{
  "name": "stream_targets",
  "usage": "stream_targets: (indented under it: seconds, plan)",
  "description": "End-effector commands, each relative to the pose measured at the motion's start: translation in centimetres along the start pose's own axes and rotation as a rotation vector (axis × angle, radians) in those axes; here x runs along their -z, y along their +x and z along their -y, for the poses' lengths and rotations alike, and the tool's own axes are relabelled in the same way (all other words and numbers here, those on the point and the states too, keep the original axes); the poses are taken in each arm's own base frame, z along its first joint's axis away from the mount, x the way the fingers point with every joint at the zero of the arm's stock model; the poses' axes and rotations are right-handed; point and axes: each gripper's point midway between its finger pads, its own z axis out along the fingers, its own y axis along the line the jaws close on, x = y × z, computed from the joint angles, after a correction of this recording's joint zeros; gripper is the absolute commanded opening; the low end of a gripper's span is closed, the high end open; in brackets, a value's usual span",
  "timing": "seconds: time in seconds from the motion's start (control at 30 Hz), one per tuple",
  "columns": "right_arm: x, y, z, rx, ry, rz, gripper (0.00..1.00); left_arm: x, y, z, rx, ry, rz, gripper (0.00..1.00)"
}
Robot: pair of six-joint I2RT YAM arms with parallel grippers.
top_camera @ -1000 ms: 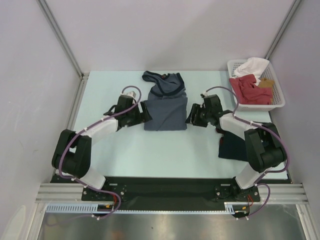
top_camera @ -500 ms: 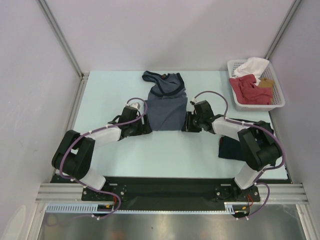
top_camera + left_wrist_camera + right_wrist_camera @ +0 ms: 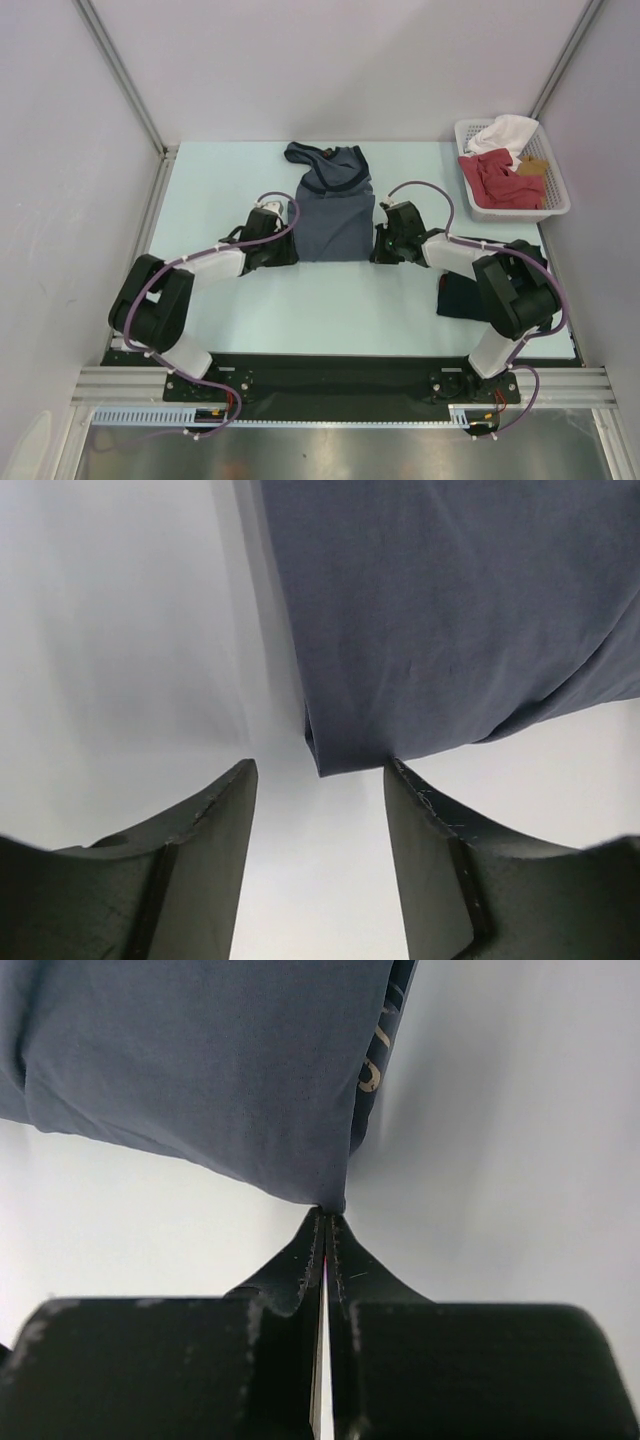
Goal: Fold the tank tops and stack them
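Note:
The slate-blue tank top [image 3: 333, 215] lies partly folded mid-table, its straps and neckline bunched at the far end; white lettering [image 3: 372, 1065] shows along its right edge. My left gripper [image 3: 320, 772] is open at the near left corner [image 3: 322, 760], which lies just ahead of its fingertips without touching them. My right gripper [image 3: 328, 1212] is shut, pinching the very tip of the near right corner. In the top view the left gripper [image 3: 290, 250] and the right gripper [image 3: 378, 246] flank the near hem. The dark navy tank top [image 3: 462, 298] lies folded near the right arm, partly hidden by it.
A white basket [image 3: 556, 190] at the far right holds a red garment [image 3: 495, 180] and a white garment [image 3: 505, 132]. Metal frame posts and white walls enclose the pale table [image 3: 220, 180] on the left, right and back.
Both grippers lowered to the tank top's near corners. The right jaws closed fully at the right corner; the left jaws narrowed but remain apart.

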Motion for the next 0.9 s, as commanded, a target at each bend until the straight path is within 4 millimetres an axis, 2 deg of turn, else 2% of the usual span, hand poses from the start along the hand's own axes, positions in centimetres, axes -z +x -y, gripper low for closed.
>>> stream_targets:
  seconds: [0.0,0.07,0.13,0.17,0.23,0.27,0.3,0.33,0.43,0.5,0.63,0.77,0.87]
  plan:
    - [-0.2,-1.3,-0.5,0.023,-0.006,0.033,0.0,-0.4,-1.2,1.3,-0.037,0.046,0.01,0.59]
    - [-0.2,-1.3,-0.5,0.02,-0.008,0.032,0.0,-0.6,-0.9,1.4,-0.037,0.052,0.0,0.59]
    - [-0.3,-1.3,-0.5,0.02,-0.007,0.033,0.0,-1.0,-0.7,1.5,-0.036,0.06,-0.008,0.53]
    - [-0.3,-1.2,-0.4,0.018,-0.007,0.03,0.0,-1.0,-0.7,1.8,-0.037,0.077,-0.013,0.39]
    - [-0.3,-1.3,-0.3,0.016,-0.002,0.032,0.0,-1.5,-0.6,2.2,-0.039,0.097,-0.023,0.27]
    - [-0.3,-1.3,-0.2,0.015,0.0,0.033,0.0,-1.5,-0.8,2.8,-0.042,0.127,-0.027,0.12]
    - [-0.3,-1.3,-0.2,0.013,0.001,0.034,0.0,-2.1,-0.4,2.7,-0.045,0.128,-0.044,0.03]
    - [-0.2,-1.4,-0.1,0.012,0.006,0.036,0.0,-2.2,-0.2,2.6,-0.045,0.118,-0.056,0.0]
    - [0.1,-1.5,0.8,0.007,0.048,0.043,0.0,-2.3,-0.2,1.2,-0.042,0.044,-0.06,0.0]
    - [0.4,-1.3,1.6,0.004,0.09,0.033,0.0,-1.5,-0.3,0.4,-0.048,0.004,-0.045,0.0]
    - [1.5,-1.9,3.1,0.004,0.189,0.068,0.0,0.5,-1.1,-1.3,-0.066,-0.101,-0.019,0.0]
    - [3.2,-2.6,3.3,0.02,0.24,0.111,0.0,2.7,-2.0,-1.6,-0.082,-0.135,0.0,0.0]
    - [3.9,-2.8,3.4,0.024,0.264,0.125,0.0,3.5,-2.3,-1.6,-0.086,-0.137,0.014,0.0]
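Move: The open left hand has the blue tank top's near-left corner about 1 cm ahead, 1 cm right and 2 cm below, with the near-right corner some 17 cm to its right. The right hand's shut fingers already hold that near-right corner at their tips; from it the near-left corner is about 16 cm left, level fore and aft. The folded dark top lies roughly 25 cm right of the right hand and 5 cm nearer the base. Left hand dips 2 cm, pinches near-left corner, pulls left and up; shut right hand draws rightward 4 cm. ##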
